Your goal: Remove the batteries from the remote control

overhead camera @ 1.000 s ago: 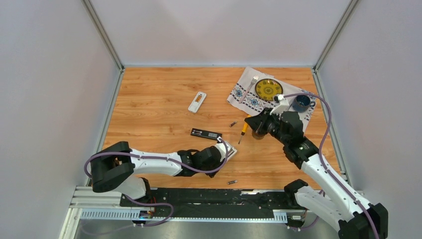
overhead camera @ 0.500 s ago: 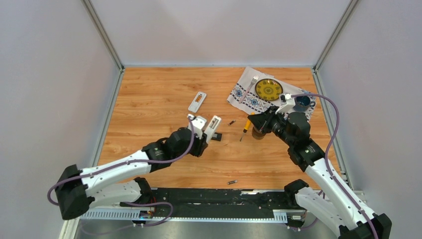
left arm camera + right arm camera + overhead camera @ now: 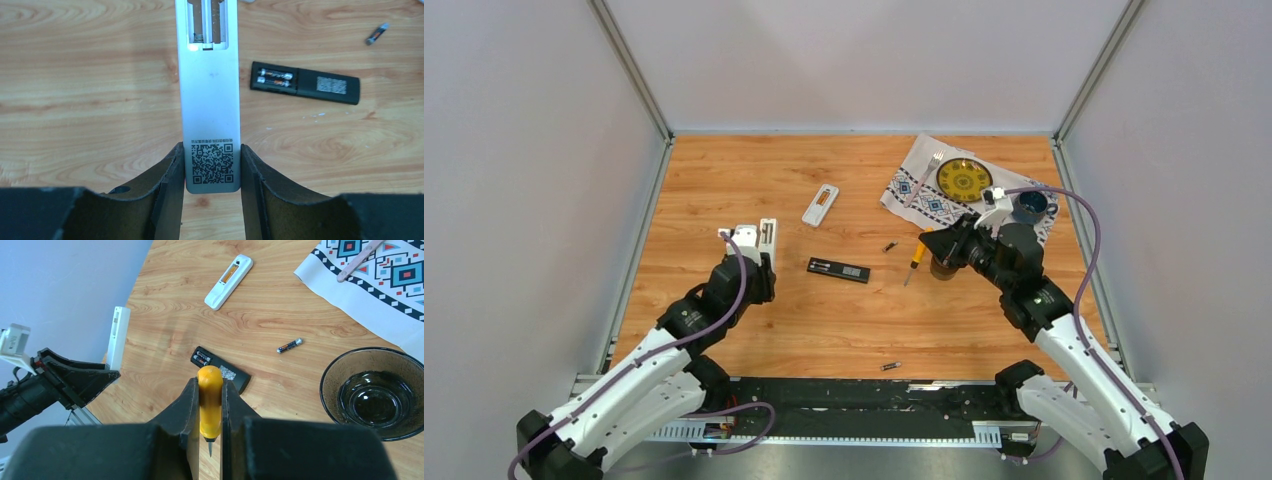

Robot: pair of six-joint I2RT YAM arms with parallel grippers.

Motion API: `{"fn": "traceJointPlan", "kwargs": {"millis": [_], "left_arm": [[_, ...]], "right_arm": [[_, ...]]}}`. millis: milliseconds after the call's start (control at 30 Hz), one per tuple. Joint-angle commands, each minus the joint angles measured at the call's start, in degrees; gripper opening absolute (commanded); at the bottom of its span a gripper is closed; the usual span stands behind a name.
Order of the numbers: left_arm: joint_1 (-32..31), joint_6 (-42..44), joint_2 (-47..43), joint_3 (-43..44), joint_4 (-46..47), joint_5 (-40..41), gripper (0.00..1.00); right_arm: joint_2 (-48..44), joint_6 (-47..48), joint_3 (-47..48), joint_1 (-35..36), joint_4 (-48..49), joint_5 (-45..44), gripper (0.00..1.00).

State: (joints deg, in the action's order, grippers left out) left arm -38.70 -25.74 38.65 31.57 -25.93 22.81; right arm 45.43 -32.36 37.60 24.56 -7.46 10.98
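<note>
My left gripper [image 3: 211,150] is shut on the lower end of a silver-white remote control [image 3: 210,100], held above the wood at the left [image 3: 767,234]. Its open battery bay [image 3: 206,22] shows springs and no cells. A black remote [image 3: 838,269] lies mid-table with two batteries [image 3: 274,79] in its open bay. One loose battery [image 3: 890,247] lies near it, another [image 3: 890,366] near the front edge. A second white remote [image 3: 228,281] holds an orange cell. My right gripper [image 3: 210,385] is shut on a yellow-handled screwdriver [image 3: 210,405], right of the black remote.
A dark glass bowl [image 3: 372,392] sits just right of my right gripper. Behind it lies a patterned cloth [image 3: 929,195] carrying a yellow plate [image 3: 964,180], a fork [image 3: 926,172] and a blue cup [image 3: 1029,206]. Walls enclose the table on three sides.
My left arm swung from the front centre to the left side, carrying the silver-white remote with it. The right arm and screwdriver barely moved.
</note>
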Motion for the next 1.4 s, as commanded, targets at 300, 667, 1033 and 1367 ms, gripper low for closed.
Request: {"fn": "traceJointPlan", "kwargs": {"millis": [300, 667, 1033, 1367], "left_arm": [[5.47, -4.24, 20.56, 3.66, -0.79, -3.2, 0.0], [9.69, -0.98, 36.56, 7.8, 3.52, -9.44, 0.03], [10.31, 1.83, 41.34, 8.86, 6.5, -13.84, 0.35], [10.31, 3.32, 24.57, 5.09, 2.55, -11.29, 0.7]], "right_arm": [[1.24, -0.42, 0.8, -0.3, 2.37, 1.32, 0.0], [2.38, -0.25, 0.1, -0.39, 3.33, 2.02, 0.0], [2.3, -0.16, -0.25, -1.0, 3.33, 2.38, 0.0], [2.29, -0.25, -0.69, -1.18, 3.86, 3.08, 0.0]]}}
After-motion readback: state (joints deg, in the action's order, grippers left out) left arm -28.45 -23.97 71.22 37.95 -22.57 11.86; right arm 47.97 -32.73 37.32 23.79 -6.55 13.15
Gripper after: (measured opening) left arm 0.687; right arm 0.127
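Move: The left hand still pinches the QR end of the emptied white remote. The bare spot for the remote's middle is about 8 cm ahead, 1 cm right and 14 cm below. The black remote lies beside it, about 8 cm ahead and 13 cm right of the hand; the other white remote is some 25 cm ahead and 9 cm right. From the right hand, the spot is roughly 5 cm ahead, 30 cm left and 22 cm below. Still pinching the QR end, the left hand lays the white remote on the bare wood left of the black remote, sinking about 12 cm, then easing some 3 cm forward while its fingers tip down about 30 degrees. The fingers then open and let go, and the hand rises about 3 cm off the remote, tipping back slightly. ##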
